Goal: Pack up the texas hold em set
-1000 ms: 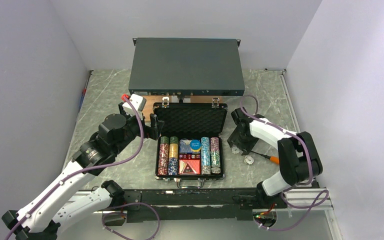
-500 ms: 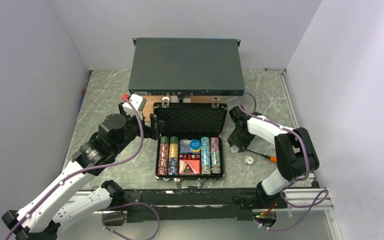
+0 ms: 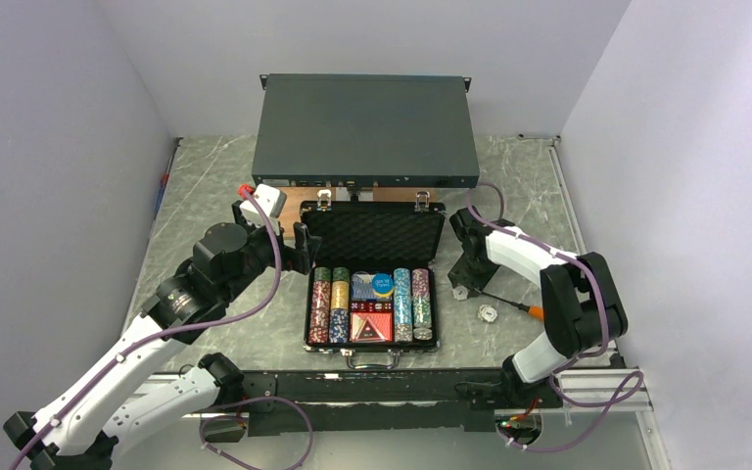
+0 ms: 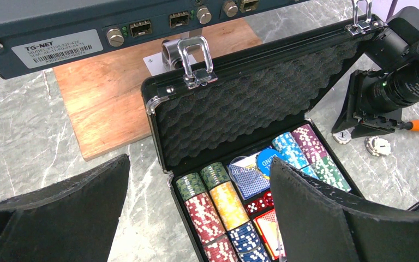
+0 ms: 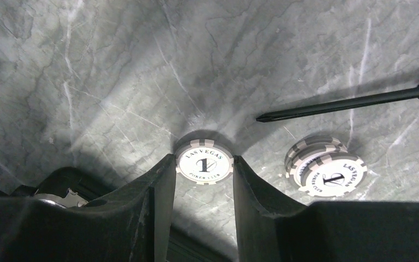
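The black briefcase (image 3: 373,210) of the texas hold em set lies open mid-table, its foam lid upright. Rows of coloured chips (image 3: 333,304), card decks, red dice (image 4: 260,203) and a blue disc (image 3: 383,284) fill its base. My left gripper (image 3: 302,245) hovers open at the case's left rim (image 4: 158,103), its wide pads high above the table. Right of the case, my right gripper (image 5: 203,157) reaches down to the table, its fingertips pressed on both edges of a flat white "1" chip (image 5: 204,166). A small stack of white chips (image 5: 327,170) lies just right of it.
An orange-handled screwdriver (image 3: 527,309) lies right of the loose chips, its black shaft (image 5: 338,103) pointing toward my right gripper. A large dark grey rack box (image 3: 365,127) sits behind the case on a wooden board (image 4: 109,98). White walls close in left and right.
My right gripper has shifted slightly left, and its fingers have narrowed onto the single white chip. The left arm and the case have not moved.
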Controlling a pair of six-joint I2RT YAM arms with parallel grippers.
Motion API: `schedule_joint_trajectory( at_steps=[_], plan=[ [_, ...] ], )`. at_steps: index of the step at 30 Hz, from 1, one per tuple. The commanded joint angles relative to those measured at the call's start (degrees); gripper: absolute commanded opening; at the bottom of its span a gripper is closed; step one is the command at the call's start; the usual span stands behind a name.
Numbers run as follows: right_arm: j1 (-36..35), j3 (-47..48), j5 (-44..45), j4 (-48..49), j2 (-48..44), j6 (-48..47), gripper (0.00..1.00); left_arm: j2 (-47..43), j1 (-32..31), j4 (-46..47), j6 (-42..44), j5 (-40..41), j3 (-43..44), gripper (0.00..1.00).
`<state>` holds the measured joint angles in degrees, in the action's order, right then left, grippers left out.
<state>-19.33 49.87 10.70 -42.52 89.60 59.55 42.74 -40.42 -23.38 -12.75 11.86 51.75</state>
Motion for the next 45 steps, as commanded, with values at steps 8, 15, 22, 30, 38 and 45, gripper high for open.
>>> schedule_joint_trajectory(
  at_steps=[8, 15, 22, 30, 38, 45],
  plan=[
    [0.2, 1.4, 2.8, -3.7, -5.8, 0.6, 0.25, -0.1, 0.2, 1.7, 0.2, -0.4, 0.6, 0.99],
    [3.0, -1.5, 4.1, -5.6, -10.8, 1.3, 0.25, -0.1, 0.2, 1.8, 0.1, -0.7, 0.6, 0.99],
    [6.5, -5.5, 4.0, -7.9, -17.6, 0.7, 0.24, 0.0, 0.2, 1.8, 0.0, -1.1, 0.6, 0.99],
    [8.2, -8.8, 2.8, -7.9, -19.1, 0.2, 0.24, 0.0, 0.2, 1.8, -0.1, -1.0, 0.5, 0.99],
    [8.8, -9.5, 3.2, -7.0, -18.4, -0.8, 0.25, 0.0, 0.2, 1.8, 0.0, -0.9, 0.5, 0.99],
    [8.9, -10.3, 2.9, -6.7, -18.2, -0.9, 0.27, 0.0, 0.2, 1.8, 0.1, -0.9, 0.5, 0.99]
  ],
)
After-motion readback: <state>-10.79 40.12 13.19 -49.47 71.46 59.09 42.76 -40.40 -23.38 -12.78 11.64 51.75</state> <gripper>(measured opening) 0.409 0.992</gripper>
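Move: The white chip already in the right fingers is bound for the small, untidy stack of white chips, which lies about 5 cm back and 6 cm to the right, roughly at the hand's height. The screwdriver's middle lies some 12 cm right and 3 cm back, beyond the stack; the purple-and-green chip row in the case is about 9 cm left and 3 cm back. From the left hand, the stack is roughly 38 cm right, 5 cm back and 27 cm below. The right hand, its fingers keeping their hold on the white chip's edges, lifts it nearly 4 cm off the table, mostly straight up at first, then swings right and back past the screwdriver's tip, about 5–6 cm each way, to the loose white stack. On the way across the wrist turns slightly clockwise, some 10 degrees, and over the stack the hand sinks about 1.5 cm and slows almost to a stop, the chip still pinched and pointing-down fingers unopened. ##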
